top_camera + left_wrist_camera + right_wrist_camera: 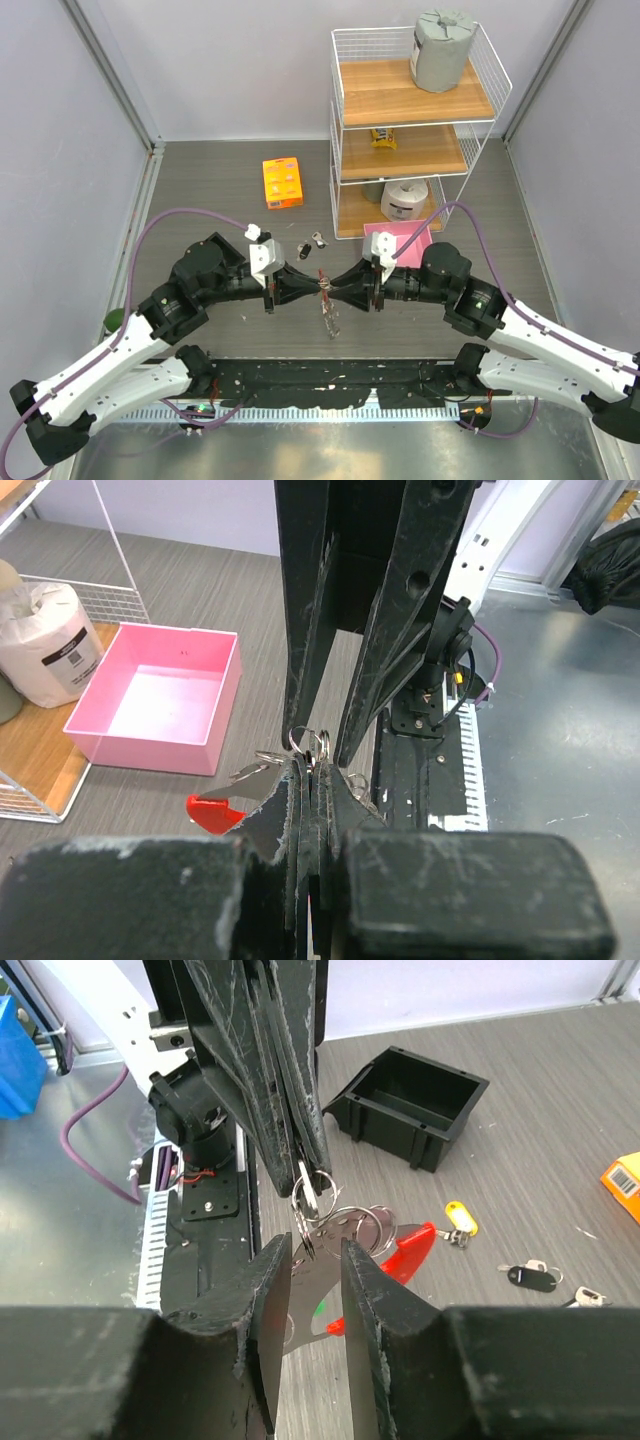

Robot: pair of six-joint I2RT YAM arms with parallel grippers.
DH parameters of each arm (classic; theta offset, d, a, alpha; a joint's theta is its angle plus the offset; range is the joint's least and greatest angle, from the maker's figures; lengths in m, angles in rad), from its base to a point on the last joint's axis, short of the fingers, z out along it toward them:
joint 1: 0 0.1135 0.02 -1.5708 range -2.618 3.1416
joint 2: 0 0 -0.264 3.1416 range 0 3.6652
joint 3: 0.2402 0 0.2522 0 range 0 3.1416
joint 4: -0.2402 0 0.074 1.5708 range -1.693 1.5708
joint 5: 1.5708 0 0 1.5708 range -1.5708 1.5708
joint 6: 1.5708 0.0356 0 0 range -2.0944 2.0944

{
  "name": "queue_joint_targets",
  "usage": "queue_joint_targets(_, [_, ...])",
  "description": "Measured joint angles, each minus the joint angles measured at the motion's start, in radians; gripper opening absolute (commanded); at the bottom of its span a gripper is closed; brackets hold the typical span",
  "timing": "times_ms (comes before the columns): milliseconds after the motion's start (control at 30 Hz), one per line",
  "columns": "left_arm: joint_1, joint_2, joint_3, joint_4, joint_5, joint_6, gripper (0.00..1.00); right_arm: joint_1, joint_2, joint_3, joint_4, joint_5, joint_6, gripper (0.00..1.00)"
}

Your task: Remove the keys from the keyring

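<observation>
The keyring [352, 1222] hangs in mid-air between both grippers, with a perforated metal plate and a red fob [408, 1253] dangling below it. My left gripper [310, 776] is shut on its thin ring from the left [317, 286]. My right gripper [316, 1260] faces it, its jaws a little apart around the tip of a silvery key [309, 1230] still on the ring. In the top view the right gripper [333, 288] meets the left nose to nose, and the bundle [330, 318] hangs down below them. Loose keys [311, 246] lie on the table just behind.
A yellow-tagged key [456, 1219] and a black-headed key [529, 1277] lie on the table. A black bin [411, 1105] stands beyond them. The pink tray [150, 701] sits by the wire shelf rack [410, 120], and an orange box [283, 183] lies further back.
</observation>
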Motion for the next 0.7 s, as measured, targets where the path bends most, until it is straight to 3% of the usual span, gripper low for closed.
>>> queue_joint_targets(300, [0.000, 0.000, 0.000, 0.000, 0.000, -0.004, 0.00, 0.000, 0.011, 0.000, -0.013, -0.029, -0.003, 0.16])
queue_joint_targets(367, [0.000, 0.000, 0.000, 0.000, 0.000, -0.005, 0.00, 0.000, 0.011, 0.001, -0.014, -0.032, -0.003, 0.06])
queue_joint_targets(700, [0.001, 0.002, 0.000, -0.001, 0.001, -0.002, 0.00, 0.000, -0.004, 0.016, -0.058, -0.043, 0.000, 0.05])
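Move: Right at the right fingertips, about 1 cm to their left and level with them, a small ring of the keyring sticks out of the left hand's shut fingers, about 1 cm to that hand's right. From the right hand, the red-handled blade hangs on the rings some 3 cm forward and 5 cm below; loose keys with a black fob lie about 16 cm ahead, 5 cm left, and the pink bin 14 cm ahead, 16 cm right, both far below on the table. Closing from about a third open to nearly shut, the right fingers pinch the small ring just off the left fingertips, while the right hand eases back about 1 cm, sinking slightly at first, with its wrist all but unturned. The left hand stays put and keeps its pinch on the keyring. ##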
